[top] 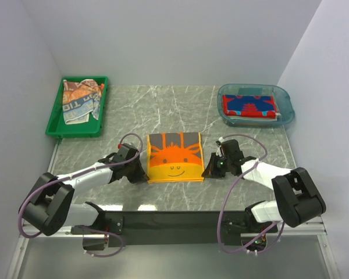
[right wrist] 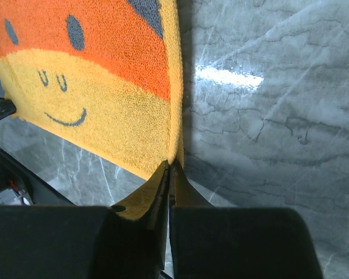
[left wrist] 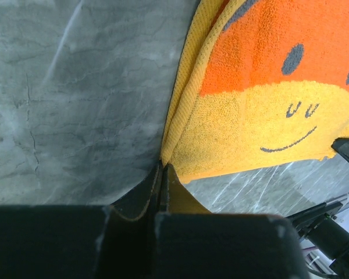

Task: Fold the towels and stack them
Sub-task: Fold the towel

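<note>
An orange and yellow towel [top: 174, 157] with a smiling cartoon face and grey stripes lies folded flat in the middle of the table. My left gripper [top: 142, 173] is at its near left corner, jaws shut on the yellow corner, as the left wrist view shows for the gripper [left wrist: 163, 165] and towel [left wrist: 267, 104]. My right gripper [top: 207, 171] is at the near right corner. Its jaws are pressed together on the towel's edge in the right wrist view, gripper [right wrist: 171, 164] and towel [right wrist: 93, 87]. A red and blue patterned towel lies folded in the tub. Crumpled towels [top: 78, 102] fill the tray.
A green plastic tray [top: 55, 127] stands at the back left of the grey marble table [top: 250, 139]. A clear blue tub [top: 286, 110] stands at the back right. White walls close in the left, back and right sides.
</note>
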`<state>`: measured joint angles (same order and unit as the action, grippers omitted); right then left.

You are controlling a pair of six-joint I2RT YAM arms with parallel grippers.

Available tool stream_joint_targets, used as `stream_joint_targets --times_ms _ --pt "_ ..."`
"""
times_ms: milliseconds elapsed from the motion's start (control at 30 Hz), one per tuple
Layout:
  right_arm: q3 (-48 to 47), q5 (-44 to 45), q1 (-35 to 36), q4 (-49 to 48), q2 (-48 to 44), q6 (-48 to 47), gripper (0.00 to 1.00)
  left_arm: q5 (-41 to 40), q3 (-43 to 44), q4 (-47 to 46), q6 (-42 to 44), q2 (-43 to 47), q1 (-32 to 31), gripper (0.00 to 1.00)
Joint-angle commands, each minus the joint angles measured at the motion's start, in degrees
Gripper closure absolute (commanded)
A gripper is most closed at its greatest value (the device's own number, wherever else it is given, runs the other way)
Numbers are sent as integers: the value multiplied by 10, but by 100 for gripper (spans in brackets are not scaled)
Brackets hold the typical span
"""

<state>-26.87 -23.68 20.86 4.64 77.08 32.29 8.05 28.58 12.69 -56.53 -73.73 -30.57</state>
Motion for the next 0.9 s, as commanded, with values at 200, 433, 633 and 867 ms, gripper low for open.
stream_joint_targets --times_ms 200,433,633,867 --pt "2 38 0 38 -46 -20 94 -50 -6 39 5 8 -4 98" --pt "15 42 1 48 -65 -20 86 -53 -12 49 -2 36 -4 88" --pt "37 34 4 31 -59 -13 66 -49 -12 50 -5 42 -4 55" --pt "-13 62 5 38 -141 -12 45 -79 57 112 -4 117 -4 20"
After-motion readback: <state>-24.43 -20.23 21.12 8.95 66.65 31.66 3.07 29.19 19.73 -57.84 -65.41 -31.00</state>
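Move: The folded towel lies between my hands, its near corners still at my shut fingertips, down at the table. Its middle is about 9 cm ahead and 10 cm right of my left hand, and some 9 cm ahead and 10 cm left of my right. The green bin stands roughly 30 cm ahead and 30 cm left of my left hand; the blue bin is about 30 cm ahead and 23 cm right of my right. I let go of both near corners of the towel: my left fingers spread wide, my right ones to about half. Each hand backs off outward a little over 1 cm and rises roughly 2 cm, the left mostly at the end; my right hand first lifts about 1 cm, dips back down and slightly towards me, then climbs again. ##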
